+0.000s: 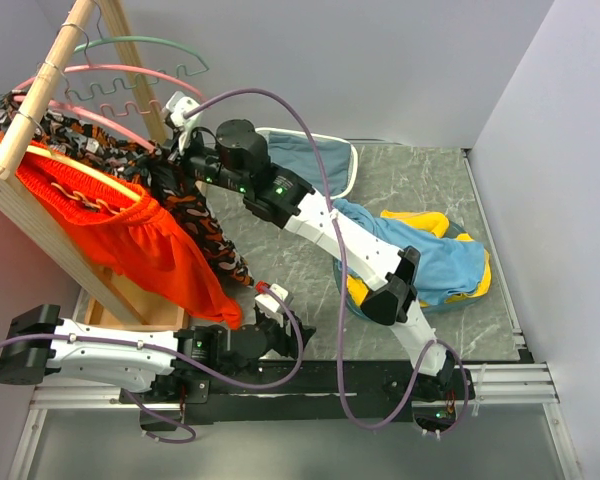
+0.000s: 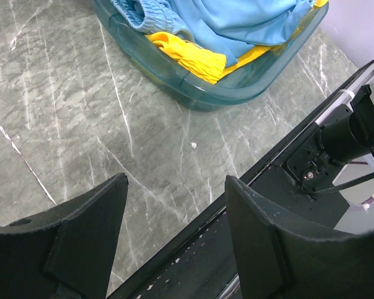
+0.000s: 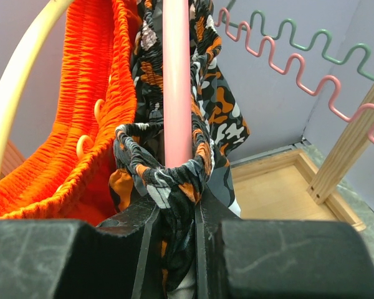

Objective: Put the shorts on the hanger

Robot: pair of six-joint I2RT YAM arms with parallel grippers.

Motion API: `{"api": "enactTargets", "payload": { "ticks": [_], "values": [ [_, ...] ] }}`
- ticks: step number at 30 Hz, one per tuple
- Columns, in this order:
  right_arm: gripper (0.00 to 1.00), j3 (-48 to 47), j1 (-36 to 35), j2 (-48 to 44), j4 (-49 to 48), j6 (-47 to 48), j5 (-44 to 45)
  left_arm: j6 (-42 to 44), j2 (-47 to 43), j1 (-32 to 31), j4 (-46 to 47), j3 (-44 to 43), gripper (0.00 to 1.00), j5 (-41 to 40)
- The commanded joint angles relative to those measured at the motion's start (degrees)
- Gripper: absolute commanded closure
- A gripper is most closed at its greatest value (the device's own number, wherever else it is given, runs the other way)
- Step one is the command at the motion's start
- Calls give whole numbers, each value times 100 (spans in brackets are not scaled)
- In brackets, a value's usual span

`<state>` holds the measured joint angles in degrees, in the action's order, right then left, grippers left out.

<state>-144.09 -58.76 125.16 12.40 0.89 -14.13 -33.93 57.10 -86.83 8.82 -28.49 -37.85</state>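
Observation:
The shorts [image 1: 202,222], black with orange, white and grey blobs, hang from the wooden rack at the far left. Their gathered waistband [image 3: 168,177] wraps around the pink hanger [image 3: 176,75], whose arm runs straight up from my fingers. My right gripper [image 3: 174,208] is shut on the waistband just below the pink arm. From above, this gripper [image 1: 177,150] sits at the top of the shorts beside the pink hanger [image 1: 120,125]. My left gripper [image 2: 174,187] is open and holds nothing, low over the table's near edge [image 1: 277,322].
A bright orange garment [image 1: 130,240] on a cream hanger [image 3: 12,106] hangs close left of the shorts. The wooden rack [image 1: 40,110] also carries a green hanger [image 1: 150,45] and a wavy pink one [image 3: 287,62]. A clear bin [image 2: 193,93] of blue and yellow clothes sits to the right.

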Motion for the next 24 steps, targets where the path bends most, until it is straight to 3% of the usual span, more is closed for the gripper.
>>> {"api": "enactTargets", "payload": {
  "ticks": [1,17,20,21,23,24],
  "values": [
    [100,-392,-118,-62,-766,34,121,-96,-6,-18,234,28,31,-91],
    [99,-260,-179,-194,-563,202,340,-149,-138,-10,278,116,31,-65],
    [70,-128,-179,-290,-643,166,402,-166,-182,-10,269,133,31,-91],
    [48,-84,-171,-308,-651,166,411,-175,-191,-1,252,142,31,-91],
    [36,-49,-171,-396,-660,175,411,-201,-208,-1,252,142,31,-74],
    [24,-5,-179,-422,-652,175,411,-210,-226,-1,252,159,31,-74]
  ]
}}
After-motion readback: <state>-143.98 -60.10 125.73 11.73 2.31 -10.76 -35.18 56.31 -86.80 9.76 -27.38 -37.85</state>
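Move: The right hand still holds the patterned shorts' waistband at the near end of their pink hanger, whose middle lies about 16 cm left, 5 ahead and 4 higher. The red shorts hang some 10 cm back, 9 left and 12 below; the green hanger is roughly 18 ahead, 7 left, 3 above. From the left hand, the shorts' hanger is about 24 ahead, 43 left and 32 above. Right hand settles about 1 cm down and left towards the pink hanger, then opens, releasing the shorts' waistband. ##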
